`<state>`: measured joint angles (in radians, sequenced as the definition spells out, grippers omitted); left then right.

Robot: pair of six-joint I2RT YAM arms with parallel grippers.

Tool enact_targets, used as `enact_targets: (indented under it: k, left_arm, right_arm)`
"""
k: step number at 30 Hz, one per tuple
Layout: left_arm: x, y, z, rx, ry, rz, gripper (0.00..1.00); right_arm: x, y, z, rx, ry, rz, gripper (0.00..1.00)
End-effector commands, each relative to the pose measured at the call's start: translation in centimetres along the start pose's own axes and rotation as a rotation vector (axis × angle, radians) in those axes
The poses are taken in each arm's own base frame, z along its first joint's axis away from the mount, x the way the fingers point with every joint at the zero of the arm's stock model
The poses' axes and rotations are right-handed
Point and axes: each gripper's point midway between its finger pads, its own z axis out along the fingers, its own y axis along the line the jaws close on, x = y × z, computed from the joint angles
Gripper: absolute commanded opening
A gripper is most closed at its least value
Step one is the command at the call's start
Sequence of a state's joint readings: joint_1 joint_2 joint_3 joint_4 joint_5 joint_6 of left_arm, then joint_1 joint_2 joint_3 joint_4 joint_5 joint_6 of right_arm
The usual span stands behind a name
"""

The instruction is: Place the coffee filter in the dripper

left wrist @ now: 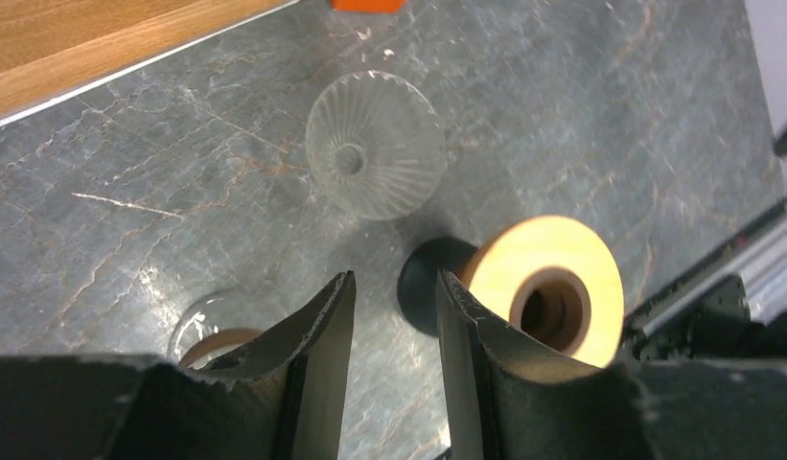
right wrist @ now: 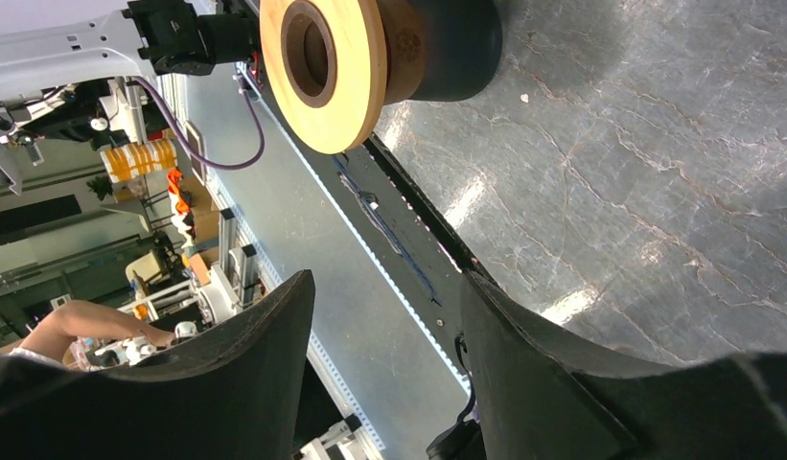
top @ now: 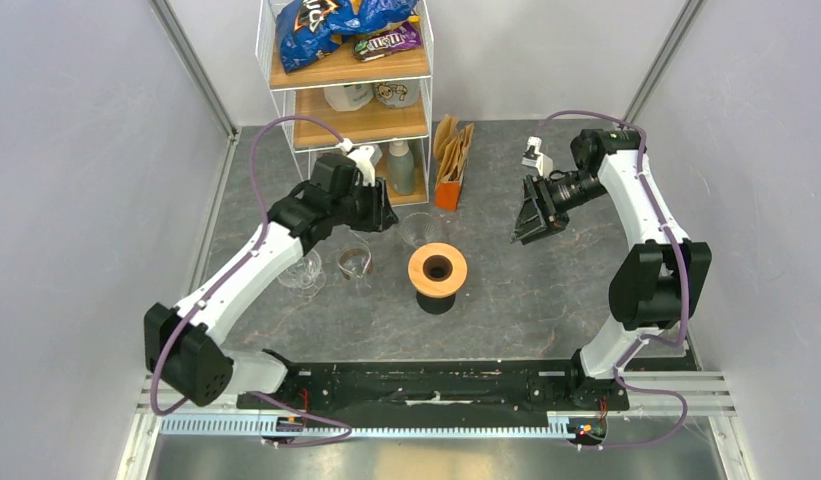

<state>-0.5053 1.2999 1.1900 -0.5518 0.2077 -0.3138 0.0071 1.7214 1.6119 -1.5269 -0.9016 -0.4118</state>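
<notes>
Brown paper coffee filters [top: 453, 146] stand in an orange holder [top: 447, 192] at the back of the table, untouched by either arm. The clear ribbed glass dripper [top: 420, 229] [left wrist: 374, 145] sits on the table just in front of it. A wooden ring on a black base [top: 437, 271] [left wrist: 550, 287] [right wrist: 324, 69] stands nearer. My left gripper [top: 386, 214] [left wrist: 394, 280] hovers just left of the dripper, its jaws partly apart with nothing held between them. My right gripper [top: 527, 224] [right wrist: 384, 280] hangs open and empty on the right, well clear of everything.
A wire shelf [top: 349, 70] with snack bags, jars and a bottle [top: 401, 168] stands at the back. Two glass pieces [top: 304, 271] [top: 356, 261] sit under the left arm; one shows by the left finger [left wrist: 215, 337]. A black rail [top: 436, 385] runs along the near edge.
</notes>
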Motion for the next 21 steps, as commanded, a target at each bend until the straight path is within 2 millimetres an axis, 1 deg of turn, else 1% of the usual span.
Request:
enact_targets:
  k: [1,3,7,10,11,16,21]
  left_arm:
    - [-2.4,1.9,3.2,-0.132,-0.129,-0.141,0.44]
    - [-2.0,3.4,4.5,-0.197,-0.133,-0.164,0.43]
    - [-0.7,4.5,6.8,-0.225,-0.119,-0.197,0.43]
    - [-0.3,4.4,8.4,-0.188,-0.122,-0.201,0.46]
    - [-0.1,4.2,8.9,-0.171,-0.120,-0.201,0.47]
    - [0.4,3.7,11.0,-0.104,-0.116,-0.203,0.47]
    - [1.5,4.1,12.6,-0.112,-0.078,-0.240,0.46]
  right_arm:
    - [0.2,0.7,-0.6,0.024,-0.022,-0.009,0.65]
    - [0.3,0.6,-0.6,0.025,-0.020,-0.008,0.65]
    - [0.3,0.7,-0.5,0.021,-0.019,-0.003,0.66]
    - [0.3,0.7,-0.5,0.017,-0.018,0.001,0.66]
    - [0.3,0.4,-0.9,0.020,-0.033,0.015,0.66]
    - [0.7,0.2,-1.0,0.018,-0.034,0.034,0.66]
    - [0.7,0.2,-1.3,0.017,-0.039,0.040,0.66]
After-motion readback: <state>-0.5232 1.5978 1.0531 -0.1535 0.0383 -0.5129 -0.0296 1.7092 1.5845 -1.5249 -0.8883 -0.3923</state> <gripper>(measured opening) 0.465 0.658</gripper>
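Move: The clear ribbed dripper lies about 9 cm ahead of the left hand, 7 cm to its right and 18 cm below. The carafe's wooden collar is some 2 cm back, 9 cm right and 12 cm down from this hand; the glass jug is 2 cm ahead, 8 cm left, 19 cm down. The brown paper coffee filters stand about 20 cm ahead, 12 cm right and 14 cm down. From the right hand the dripper is roughly 12 cm ahead, 18 cm left, 18 cm down. Heading for the clear dripper without reaching it, the left hand swoops down about 10 cm and forward 6 or 7, going forward first and then mostly sinking, with a slight drift to the right late on. Early in the descent the wrist turns some 15 degrees counter-clockwise; the fingers stay about half open. ##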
